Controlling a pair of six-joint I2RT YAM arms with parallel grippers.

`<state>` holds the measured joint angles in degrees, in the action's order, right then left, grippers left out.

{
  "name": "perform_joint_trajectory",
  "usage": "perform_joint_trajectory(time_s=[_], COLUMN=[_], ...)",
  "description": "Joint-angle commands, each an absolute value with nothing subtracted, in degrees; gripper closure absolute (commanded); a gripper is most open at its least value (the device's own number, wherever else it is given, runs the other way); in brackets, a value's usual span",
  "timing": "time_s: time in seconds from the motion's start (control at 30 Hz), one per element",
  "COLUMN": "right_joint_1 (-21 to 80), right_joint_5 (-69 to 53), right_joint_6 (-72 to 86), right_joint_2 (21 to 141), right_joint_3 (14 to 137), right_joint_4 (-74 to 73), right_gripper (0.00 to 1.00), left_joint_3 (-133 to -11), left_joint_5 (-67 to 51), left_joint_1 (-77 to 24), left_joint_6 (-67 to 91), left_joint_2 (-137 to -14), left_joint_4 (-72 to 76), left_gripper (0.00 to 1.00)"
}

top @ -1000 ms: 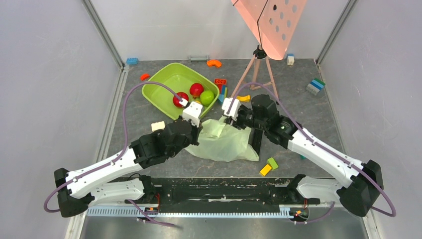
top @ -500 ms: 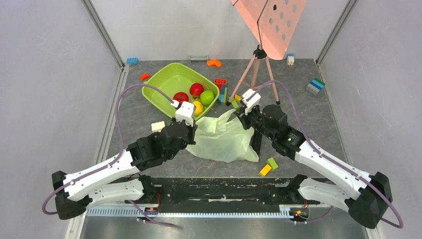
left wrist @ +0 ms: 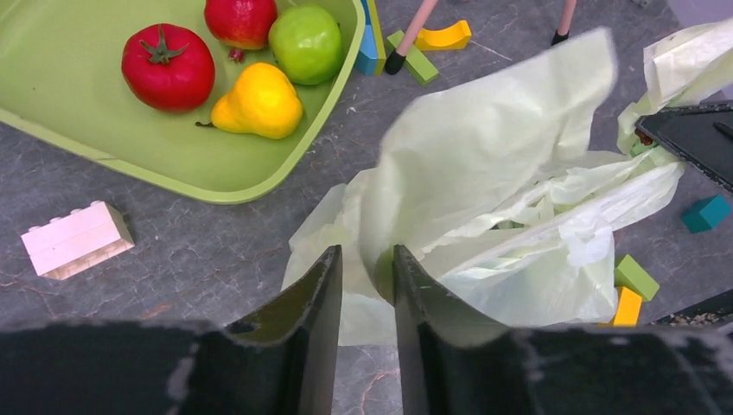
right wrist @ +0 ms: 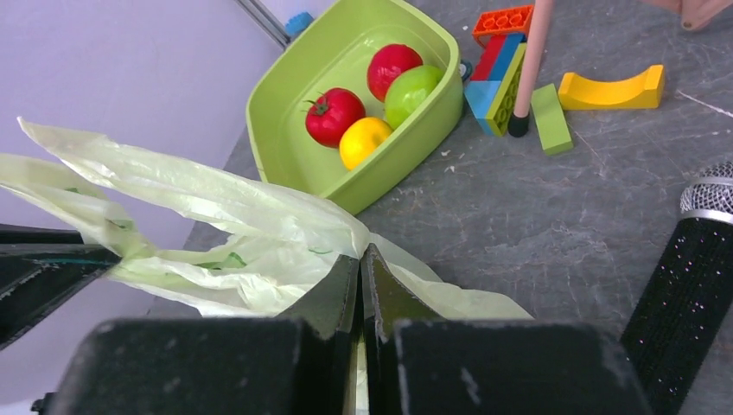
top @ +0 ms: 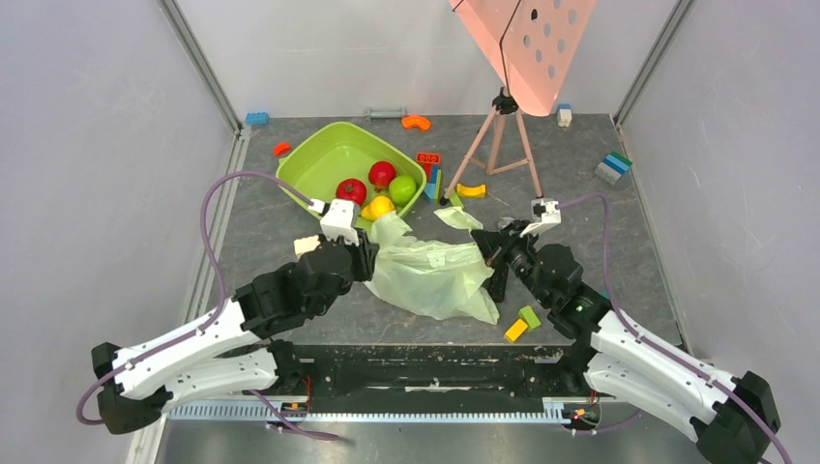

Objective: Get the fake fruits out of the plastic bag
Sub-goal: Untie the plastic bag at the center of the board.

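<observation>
The pale-green plastic bag (top: 430, 275) lies crumpled on the grey table between the two arms. My right gripper (top: 486, 255) is shut on the bag's right edge, and the film (right wrist: 225, 207) is pinched between its closed jaws (right wrist: 360, 251). At the bag's left end, my left gripper (top: 366, 255) has its jaws slightly apart (left wrist: 367, 252). A fold of the bag (left wrist: 493, 147) rests against its right finger. One fake fruit, round and green (top: 402, 188) (left wrist: 305, 43) (right wrist: 413, 91), sits in the tub. I cannot see what is inside the bag.
The lime-green tub (top: 324, 159) behind the bag also holds a red tomato (top: 351, 190), a red pomegranate (top: 382, 173) and a yellow pear (top: 379, 206). A tripod (top: 498, 135) stands at the back. A pink brick (top: 307, 245) and yellow-green blocks (top: 522, 324) lie near the bag.
My right gripper closed on the bag and pulled its edge right and toward the near side. My left gripper drew left, and its jaws have come apart.
</observation>
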<state>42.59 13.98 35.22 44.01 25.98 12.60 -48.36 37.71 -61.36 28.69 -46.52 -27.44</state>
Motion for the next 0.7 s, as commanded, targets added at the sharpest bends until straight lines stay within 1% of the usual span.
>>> perform_joint_trajectory(time_s=[0.0,0.07,0.13,0.17,0.3,0.4,0.47,0.6,0.67], right_joint_1=[42.5,42.4,42.4,42.4,42.4,42.4,42.4,42.5,42.5], right_joint_5=[11.9,8.7,5.9,4.5,1.1,0.1,-1.7,-3.4,-3.5], right_joint_6=[35.4,32.4,30.6,29.8,29.0,28.8,28.5,28.3,28.2], right_joint_2=[42.8,43.5,44.5,45.1,46.0,46.1,46.2,46.1,45.6], right_joint_3=[26.4,27.8,29.0,29.6,30.4,30.7,31.0,31.9,32.0], right_joint_4=[19.1,18.6,17.7,17.6,17.5,17.9,17.9,17.3,16.9], right_gripper=[1.00,1.00,1.00,1.00,1.00,1.00,1.00,1.00,1.00], left_joint_3=[-48.7,-49.5,-50.4,-50.8,-53.2,-55.0,-55.9,-58.1,-58.5], left_joint_5=[36.4,33.4,31.5,30.7,28.3,27.2,26.5,28.0,29.0], left_joint_1=[-60.9,-60.9,-60.9,-60.9,-60.9,-60.9,-60.9,-61.0,-60.9], left_joint_6=[26.3,23.8,22.0,20.9,17.1,14.1,12.5,11.2,11.1], left_joint_2=[-45.7,-45.7,-46.1,-46.5,-48.4,-50.5,-52.1,-55.9,-57.1], left_joint_4=[-25.0,-23.6,-22.6,-22.1,-21.0,-20.4,-19.6,-19.6,-19.9], left_gripper=[0.54,0.36,0.23,0.18,0.07,0.02,0.00,0.01,0.06])
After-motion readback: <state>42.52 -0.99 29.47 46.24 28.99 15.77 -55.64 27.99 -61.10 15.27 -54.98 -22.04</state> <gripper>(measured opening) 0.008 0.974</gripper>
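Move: Below and between the hands lies the plastic bag, its middle about 12 cm right of the left hand, level with it fore and aft, some 14 cm down. From that hand the pear is about 15 cm ahead, neither left nor right, and the pink brick 4 cm ahead and 16 cm left. The right hand grips the bag's edge, with the bag's middle about 11 cm left, 5 cm back and 13 cm below; the microphone lies level ahead, 5 cm right. Spreading its already parting fingers to fully open, the left hand swings about 5 cm right towards the right gripper, rising some 3 cm and turning clockwise, to straddle the bag's raised flap. The right hand keeps its pinch on the edge and carries it left and up, slightly back, turning about 15 degrees counter-clockwise to meet it. ##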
